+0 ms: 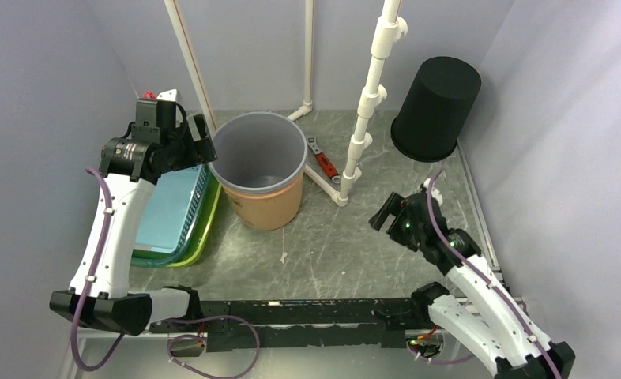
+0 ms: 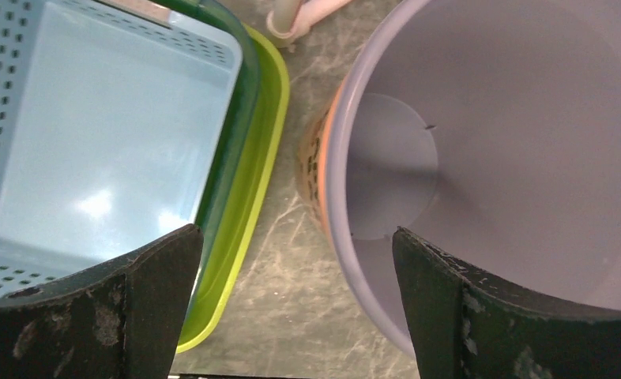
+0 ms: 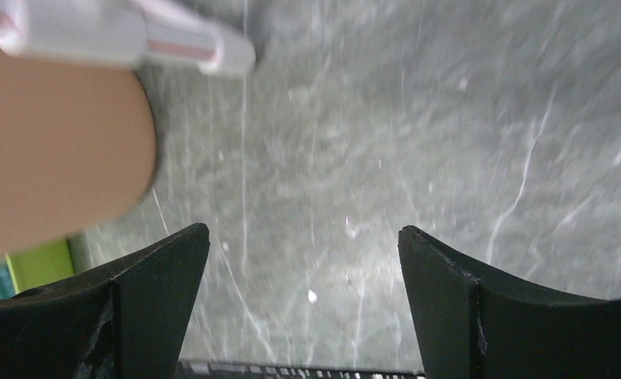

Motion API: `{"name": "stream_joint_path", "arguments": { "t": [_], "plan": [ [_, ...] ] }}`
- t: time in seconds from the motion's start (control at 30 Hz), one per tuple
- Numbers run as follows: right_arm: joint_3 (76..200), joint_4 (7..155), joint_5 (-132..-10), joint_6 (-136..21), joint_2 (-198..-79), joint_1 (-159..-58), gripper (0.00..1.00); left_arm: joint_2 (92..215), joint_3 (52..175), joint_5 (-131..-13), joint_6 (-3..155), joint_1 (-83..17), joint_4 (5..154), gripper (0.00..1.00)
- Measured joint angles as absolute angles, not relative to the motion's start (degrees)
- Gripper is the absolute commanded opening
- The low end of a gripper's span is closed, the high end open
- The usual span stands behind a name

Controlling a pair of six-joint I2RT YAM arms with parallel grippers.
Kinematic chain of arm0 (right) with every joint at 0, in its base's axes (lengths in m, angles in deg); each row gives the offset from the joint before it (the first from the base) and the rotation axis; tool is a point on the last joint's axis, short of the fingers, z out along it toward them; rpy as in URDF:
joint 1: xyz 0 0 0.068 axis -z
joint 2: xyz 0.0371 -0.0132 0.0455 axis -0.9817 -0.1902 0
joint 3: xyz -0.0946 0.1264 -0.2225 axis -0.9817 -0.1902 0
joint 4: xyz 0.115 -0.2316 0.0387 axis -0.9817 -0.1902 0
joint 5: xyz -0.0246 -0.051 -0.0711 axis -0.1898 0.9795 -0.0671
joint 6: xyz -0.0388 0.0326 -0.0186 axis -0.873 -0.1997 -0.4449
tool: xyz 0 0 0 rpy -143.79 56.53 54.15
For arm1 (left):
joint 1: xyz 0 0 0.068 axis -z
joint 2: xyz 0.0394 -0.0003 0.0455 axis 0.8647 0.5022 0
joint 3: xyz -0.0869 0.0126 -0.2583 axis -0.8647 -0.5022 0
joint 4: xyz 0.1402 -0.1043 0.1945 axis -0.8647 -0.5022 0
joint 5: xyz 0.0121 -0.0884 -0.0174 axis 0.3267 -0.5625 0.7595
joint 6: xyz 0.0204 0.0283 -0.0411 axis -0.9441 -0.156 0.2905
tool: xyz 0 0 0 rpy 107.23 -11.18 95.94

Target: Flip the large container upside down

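Note:
The large container (image 1: 260,154) is a grey-lilac bucket standing upright, mouth up, nested in an orange perforated one (image 1: 269,207) at the table's middle. My left gripper (image 1: 202,148) hovers open at its left rim. In the left wrist view the rim (image 2: 335,197) runs between the jaws of the left gripper (image 2: 295,237), close to the right finger (image 2: 449,300), which sits over the bucket's inside. My right gripper (image 1: 389,215) is open and apart from the bucket, to its right. In its wrist view, only bare table lies between the jaws of the right gripper (image 3: 303,237). The orange wall (image 3: 54,150) shows at the far left.
A blue basket (image 1: 169,209) inside a green one (image 1: 201,233) lies left of the bucket, under the left arm. White pipes (image 1: 363,130) and a red wrench (image 1: 327,166) lie behind it. A black container (image 1: 435,106) stands upside down by the back right wall.

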State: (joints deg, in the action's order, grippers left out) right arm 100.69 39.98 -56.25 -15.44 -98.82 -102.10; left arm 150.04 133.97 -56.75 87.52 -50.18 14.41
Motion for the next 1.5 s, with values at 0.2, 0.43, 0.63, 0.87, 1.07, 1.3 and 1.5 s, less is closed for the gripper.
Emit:
{"name": "stream_joint_path", "arguments": {
  "t": [0.2, 0.43, 0.63, 0.87, 1.07, 1.3, 1.5],
  "plan": [
    [96.8, 37.6, -58.9, -13.9, -92.1, -108.4, 0.82, 151.0, 132.4, -63.7, 88.0, -51.9, 16.8, 0.74],
    [97.3, 39.6, -65.8, -15.2, -93.0, -116.2, 0.76, 150.8, 128.4, -65.9, 87.8, -51.9, 19.3, 0.6],
    [102.8, 40.3, -64.9, -15.3, -97.6, -126.3, 0.73, 151.0, 127.1, -67.8, 87.2, -51.9, 19.2, 0.45],
    [109.1, 42.6, -59.8, -14.4, -103.3, -136.2, 0.7, 150.9, 127.0, -68.9, 85.7, -51.9, 18.9, 0.2],
    [112.7, 44.7, -54.3, -13.1, -107.3, -139.1, 0.73, 150.8, 128.0, -70.2, 83.3, -52.2, 16.4, 0.11],
    [120.8, 46.2, -49.8, -12.8, -107.8, -139.1, 0.71, 149.3, 128.9, -73.1, 80.0, -52.2, 12.4, 0.03],
    [133.9, 43.6, -47.9, -13.4, -116.1, -139.2, 0.7, 147.6, 129.2, -77.2, 78.1, -52.3, 11.2, 0.03]
  ]
}}
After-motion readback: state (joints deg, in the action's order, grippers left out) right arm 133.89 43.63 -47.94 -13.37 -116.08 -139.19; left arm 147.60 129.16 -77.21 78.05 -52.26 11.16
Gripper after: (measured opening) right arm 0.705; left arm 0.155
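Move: Right of the left hand by about 15 cm, roughly level fore and aft, stands the gray-rimmed large container, its middle some 17 cm below. The stacked baskets lie about 18 cm to that hand's left and 3 cm back, and the red-handled wrench 12 cm ahead and 30 cm right, both on the table. From the right hand the container is some 33 cm left and 8 cm ahead, about level in height; the pipe foot is 10 cm ahead, 11 cm left. Sinking about 3.5 cm and edging right, the left hand shuts its wide-open fingers on the container's left rim, then draws it back some 4 cm, yawing clockwise. The right hand swings back and left, then climbs steeply to just outside the right rim, about 18 cm left and 18 cm up overall; it yaws some 30 degrees counter-clockwise, its fingers narrowing a little but staying open. ##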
